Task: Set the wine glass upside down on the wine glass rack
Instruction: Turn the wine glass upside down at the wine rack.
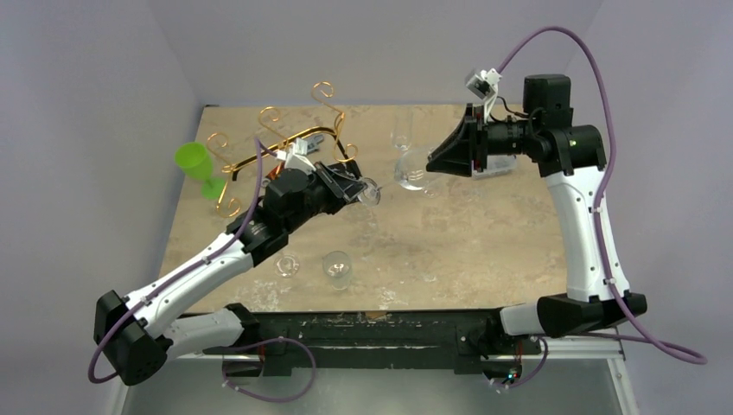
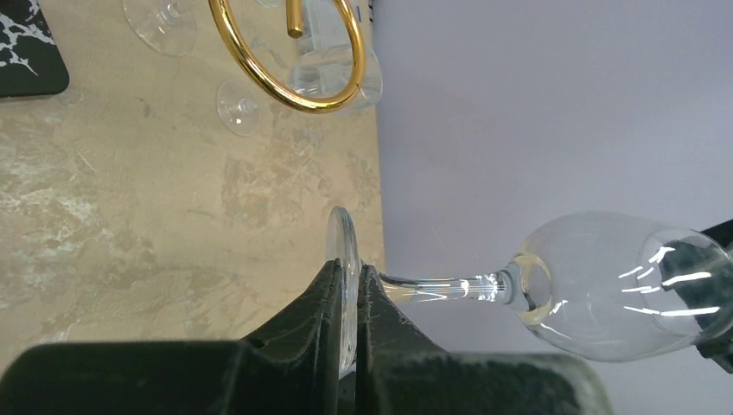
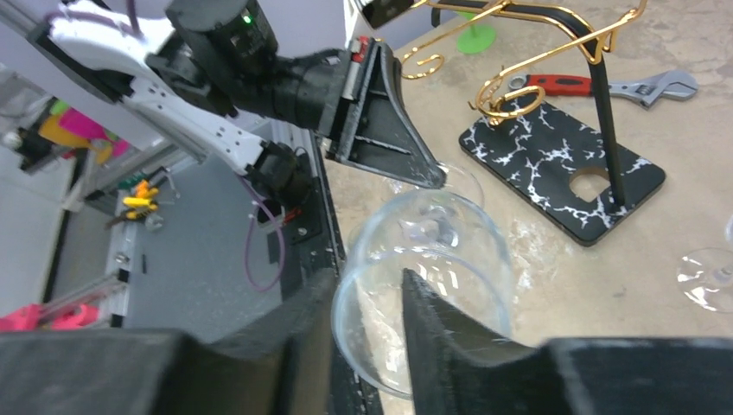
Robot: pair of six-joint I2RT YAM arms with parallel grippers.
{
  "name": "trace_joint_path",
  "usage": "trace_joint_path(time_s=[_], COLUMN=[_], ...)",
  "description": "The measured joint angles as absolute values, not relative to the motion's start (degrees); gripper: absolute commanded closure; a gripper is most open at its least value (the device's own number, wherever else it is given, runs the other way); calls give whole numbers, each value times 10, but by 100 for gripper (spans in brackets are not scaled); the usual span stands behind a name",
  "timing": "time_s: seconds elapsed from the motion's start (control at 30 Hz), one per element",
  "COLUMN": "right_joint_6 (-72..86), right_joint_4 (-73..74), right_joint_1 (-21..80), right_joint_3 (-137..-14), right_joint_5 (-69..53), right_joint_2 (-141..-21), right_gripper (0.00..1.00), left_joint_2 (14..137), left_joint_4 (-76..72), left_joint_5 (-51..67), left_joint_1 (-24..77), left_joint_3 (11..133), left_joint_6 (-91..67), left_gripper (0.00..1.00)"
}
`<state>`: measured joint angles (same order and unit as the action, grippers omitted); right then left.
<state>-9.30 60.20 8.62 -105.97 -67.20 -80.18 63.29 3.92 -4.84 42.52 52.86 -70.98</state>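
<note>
The clear wine glass hangs sideways in the air between my two arms. My left gripper is shut on its round foot, which shows edge-on between the jaws of the left gripper; stem and bowl of the glass reach right. My right gripper stands open at the bowl's mouth. In the right wrist view one finger of that gripper is inside the glass and one outside, with a gap to the rim. The gold wine glass rack stands behind my left arm.
A green goblet stands left of the rack. Other clear glasses stand near the front edge and one at the back. The rack's black veined base board and a red-handled wrench lie on the table.
</note>
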Motion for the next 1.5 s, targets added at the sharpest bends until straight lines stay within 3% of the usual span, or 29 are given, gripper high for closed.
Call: trace_joint_path(time_s=[0.23,0.43,0.83,1.5], right_joint_6=[-140,-190,-247,-252], right_joint_4=[611,629,639,624], right_joint_1=[87,87,65,29], right_joint_3=[-1010,-990,-930,-864], right_joint_5=[-668,-653,-625,-641], right_joint_2=[-771,-748,-698,-689], right_gripper=[32,21,19,19], left_joint_2=[594,561,531,594], left_joint_4=[75,135,231,314], left_joint_5=[-59,-80,-98,-75], left_joint_1=[425,422,420,422], left_joint_3=[517,517,550,653], left_joint_6=[-657,-597,-470,-264], left_gripper=[100,100,100,100])
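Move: The left gripper already pinches the wine glass's foot; the bowl slants up from it, roughly 10 cm right, 3 cm back and 9 cm higher. The rack's right front loop is about 7 cm ahead of the left hand, 3 cm left and near its height; the middle front loop is 14 cm left and 1 cm ahead. The marble base lies 11 cm left, 5 cm ahead, 26 cm below. From the right hand, the bowl is about 4 cm left, 1 cm ahead and 3 cm lower. Keep the left gripper shut on the foot and carry the glass about 6 cm left and a little back, in front of the rack, rolling the wrist some 40 degrees so its left side rises and the bowl swings down. Meanwhile open the right gripper wide, let go of the bowl, and draw that hand down and somewhat right, clear of the glass. ##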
